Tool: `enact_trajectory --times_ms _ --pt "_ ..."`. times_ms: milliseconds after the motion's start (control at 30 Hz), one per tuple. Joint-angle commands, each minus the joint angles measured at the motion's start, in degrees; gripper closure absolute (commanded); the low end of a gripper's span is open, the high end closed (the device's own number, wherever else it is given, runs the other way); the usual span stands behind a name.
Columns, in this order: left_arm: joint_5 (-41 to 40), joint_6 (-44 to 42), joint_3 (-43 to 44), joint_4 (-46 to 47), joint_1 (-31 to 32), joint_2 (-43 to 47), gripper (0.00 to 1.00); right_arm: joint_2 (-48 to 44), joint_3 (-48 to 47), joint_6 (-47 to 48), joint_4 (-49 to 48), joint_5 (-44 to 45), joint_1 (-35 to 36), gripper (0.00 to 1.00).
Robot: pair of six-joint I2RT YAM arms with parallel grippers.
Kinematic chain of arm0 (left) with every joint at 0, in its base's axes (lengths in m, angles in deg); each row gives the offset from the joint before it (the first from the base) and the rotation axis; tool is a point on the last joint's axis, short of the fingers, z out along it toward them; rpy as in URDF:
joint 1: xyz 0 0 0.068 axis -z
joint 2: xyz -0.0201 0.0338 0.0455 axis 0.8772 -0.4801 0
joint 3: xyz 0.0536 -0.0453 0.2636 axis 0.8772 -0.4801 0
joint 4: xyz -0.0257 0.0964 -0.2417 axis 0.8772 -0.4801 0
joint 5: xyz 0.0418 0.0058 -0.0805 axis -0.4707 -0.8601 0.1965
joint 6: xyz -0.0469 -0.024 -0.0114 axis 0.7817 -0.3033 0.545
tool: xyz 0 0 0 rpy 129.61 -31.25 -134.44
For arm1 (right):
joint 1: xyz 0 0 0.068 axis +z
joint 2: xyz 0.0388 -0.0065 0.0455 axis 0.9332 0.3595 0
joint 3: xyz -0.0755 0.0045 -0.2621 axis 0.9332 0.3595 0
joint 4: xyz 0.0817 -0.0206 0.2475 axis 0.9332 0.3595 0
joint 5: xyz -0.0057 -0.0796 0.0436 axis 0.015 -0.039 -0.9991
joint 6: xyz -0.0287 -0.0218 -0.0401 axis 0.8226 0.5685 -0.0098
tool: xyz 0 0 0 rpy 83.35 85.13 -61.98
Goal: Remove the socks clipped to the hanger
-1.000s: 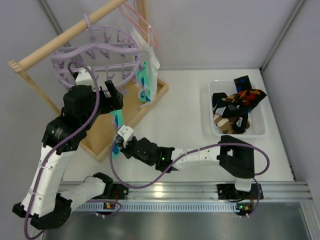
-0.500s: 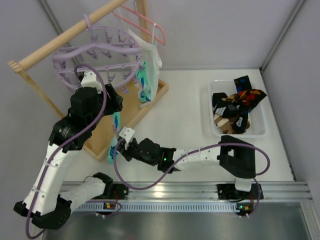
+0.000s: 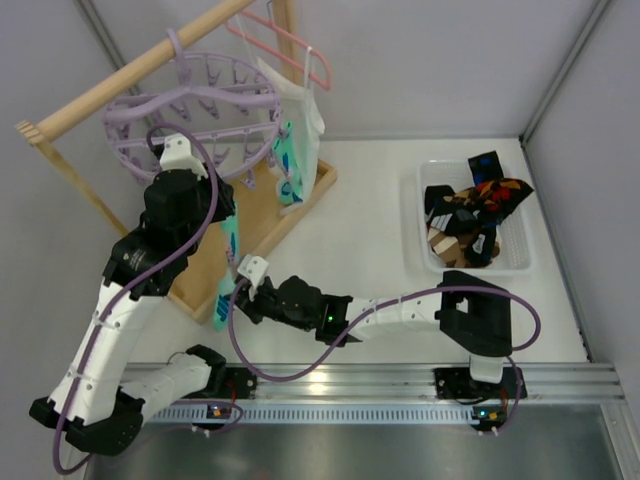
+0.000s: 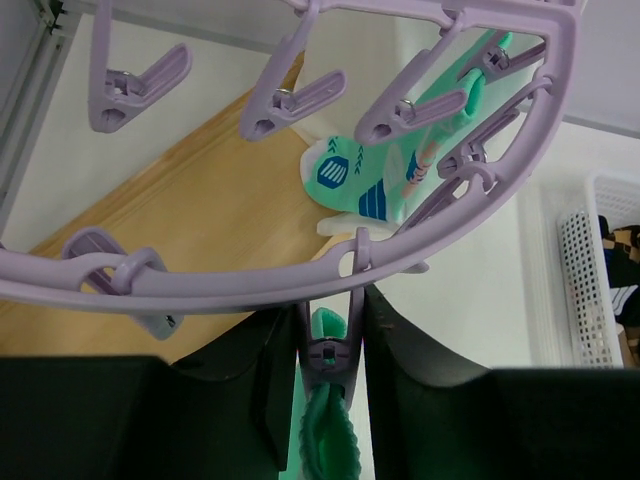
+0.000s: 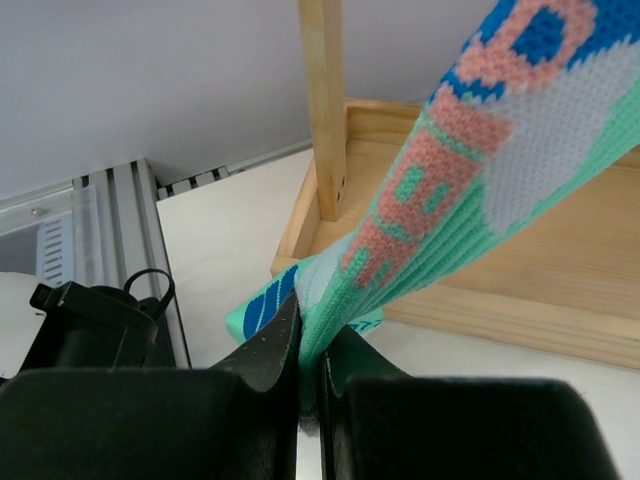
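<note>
The lavender hanger (image 3: 190,105) hangs from a wooden rod. A mint-green sock (image 3: 228,262) runs taut from one of its rim clips down to my right gripper (image 3: 240,290), which is shut on the sock's lower end (image 5: 450,170). My left gripper (image 3: 225,215) is at the rim, and its jaws press either side of that clip (image 4: 332,350), which still pinches the sock's cuff (image 4: 325,440). A second mint-green sock (image 3: 288,165) hangs clipped at the hanger's right side and also shows in the left wrist view (image 4: 370,185).
A white cloth (image 3: 300,110) hangs from a thin pink hanger (image 3: 290,45) behind the second sock. The wooden rack's base tray (image 3: 270,215) lies under the hanger. A white basket (image 3: 430,262) at the right holds several black and patterned socks (image 3: 470,215).
My left gripper has moved up to the hanger's rim and closed around the clip. The right gripper has pulled the sock slightly down and left, and the pink hanger has swung.
</note>
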Motion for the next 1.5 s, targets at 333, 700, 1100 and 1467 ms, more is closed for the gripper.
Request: enact_trajectory --times_ms 333,700,1100,1467 --pt "-1.9 -1.3 0.2 4.8 0.3 -1.1 0.88 -6.3 9.8 -1.3 -6.7 -0.8 1.2 1.00" --pt "5.8 -2.9 -9.4 4.6 0.2 12.1 0.02 -38.6 18.5 -9.0 33.3 14.8 -13.3 1.00" --pt "14.3 -2.7 -28.4 5.1 0.2 34.9 0.02 -38.4 -3.5 -4.1 65.6 13.2 -63.4 1.00" --pt "15.1 -2.6 -31.5 5.9 0.2 43.6 0.02 -7.8 -6.2 -6.7 59.8 -7.3 -77.1 1.00"
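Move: The hanger clip biting the teal sock is right between the left fingers. Another teal sock hangs some 11 cm to the left hand's right, about 10 cm ahead and 8 cm lower, with a white cloth around 4 cm farther right and forward of that sock. For the right hand, already gripping the pulled sock, the basket lies roughly 58 cm right, 30 cm forward and 14 cm down; the clip is about 14 cm ahead and 15 cm above, level sideways. Down and rightward, some 5 cm each, the right hand first tugs its pinched sock away from the clip that the left fingers keep squeezed; then it sweeps fast right and forward in a rising arc, turning clockwise about 80 degrees, and dips over the basket with fingers tipping down, grip kept. Once the sock is being drawn off, the left fingers open wide, let go of the clip, and retreat back and down. ##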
